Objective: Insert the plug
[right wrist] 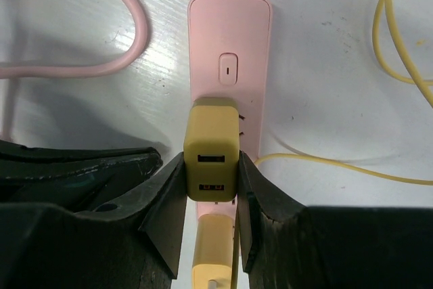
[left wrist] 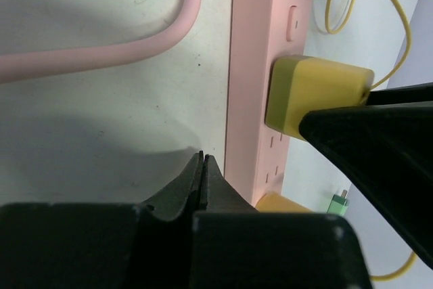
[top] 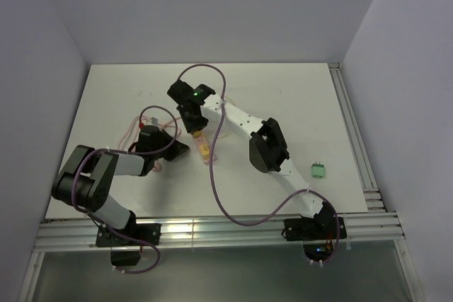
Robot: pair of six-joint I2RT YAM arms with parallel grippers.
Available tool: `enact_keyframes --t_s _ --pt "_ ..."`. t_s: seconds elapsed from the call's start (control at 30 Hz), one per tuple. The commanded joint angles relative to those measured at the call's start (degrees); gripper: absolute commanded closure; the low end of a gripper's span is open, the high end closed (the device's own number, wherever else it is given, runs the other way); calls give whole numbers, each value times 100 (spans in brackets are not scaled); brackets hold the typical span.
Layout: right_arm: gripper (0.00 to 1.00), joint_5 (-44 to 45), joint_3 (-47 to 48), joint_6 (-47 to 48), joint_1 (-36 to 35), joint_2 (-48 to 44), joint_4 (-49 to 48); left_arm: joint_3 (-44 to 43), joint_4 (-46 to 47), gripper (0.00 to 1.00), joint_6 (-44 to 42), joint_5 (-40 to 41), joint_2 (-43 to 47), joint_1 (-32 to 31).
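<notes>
A pink power strip (right wrist: 230, 38) lies on the white table, also seen as the strip (top: 204, 151) and the strip (left wrist: 252, 65). My right gripper (right wrist: 212, 181) is shut on a yellow cube plug (right wrist: 212, 141), gripping its two sides. In the left wrist view the plug (left wrist: 314, 96) rests with its base against the strip's face, and no prongs show. My left gripper (left wrist: 203, 158) is shut with nothing in it, its tips low on the table just left of the strip's side. From above, the left gripper (top: 181, 148) and right gripper (top: 197, 132) meet at the strip.
A second yellow plug (right wrist: 214, 245) with a thin yellow cable (right wrist: 399, 72) sits in the strip nearer its end. The strip's pink cord (right wrist: 128, 18) loops to the left. A green plug (top: 318, 170) lies alone on the table's right.
</notes>
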State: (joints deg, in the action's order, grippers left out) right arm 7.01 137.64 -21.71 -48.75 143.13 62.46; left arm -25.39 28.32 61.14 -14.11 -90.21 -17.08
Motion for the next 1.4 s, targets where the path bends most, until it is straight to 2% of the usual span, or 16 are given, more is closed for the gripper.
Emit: enact_keyframes --t_s 0.0,0.1,0.2,0.4,0.6,0.63,0.8,0.83,0.9,0.93,1.03,1.23,1.37 --pt "100 -24 -729 -70 50 831 3 16 -36 99 -94 110 311 -23" --pt "100 -15 -985 -122 33 822 -181 104 -89 99 -129 180 539 -23" --pt "100 -41 -801 -122 -3 936 -76 113 -256 99 -234 320 768 -23" --pt "100 -156 -959 -105 41 304 -550 130 -774 94 -445 584 1409 -23" --pt "75 -24 -449 79 85 137 -366 113 -1398 86 -612 778 2226 -23" --pt "67 -32 -484 88 85 75 -435 104 -1477 86 -647 822 2332 -23" --pt "45 -59 -695 97 120 -294 -770 51 -2004 82 -718 910 2974 -23" --pt "33 -42 -660 97 120 -321 -814 25 -2075 81 -735 919 3096 -23" --pt "17 -24 -346 132 129 -295 -753 16 -2242 81 -753 919 3211 -23" --pt "5 2 -170 132 164 -268 -700 8 -2295 80 -771 936 3273 -23" --pt "3 29 306 194 252 -338 -638 16 -2488 80 -762 971 3562 -23" --pt "1 2 -71 457 358 -1479 -998 -71 -2814 79 -850 1059 4011 -23" --pt "0 651 -465 510 401 -2323 -928 -142 -3086 76 -955 946 4196 -23"
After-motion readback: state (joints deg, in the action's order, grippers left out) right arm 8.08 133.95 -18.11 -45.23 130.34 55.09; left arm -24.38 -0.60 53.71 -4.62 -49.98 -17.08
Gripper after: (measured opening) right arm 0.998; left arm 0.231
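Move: The yellow plug is still gripped between the right fingers, at the far half of the power strip; the second yellow plug sits in the strip some 7 cm nearer and 3 cm to the right of it, with the strip's middle roughly 3 cm back and 1 cm right of the right hand. The cable coil lies about 7 cm ahead and 9 cm right. From the left hand the gripped plug is about 6 cm ahead, 3 cm right and slightly higher. Keep the right gripper closed on the plug, almost in place for most of a second, then open wide with a small dip, let go and lift about 11 cm up and 4 cm forward, tipping the fingers outward. Meanwhile raise the left gripper some 11 cm from beside the strip, drawing it left and then back too, tilting up, its shut fingers parting slightly. ##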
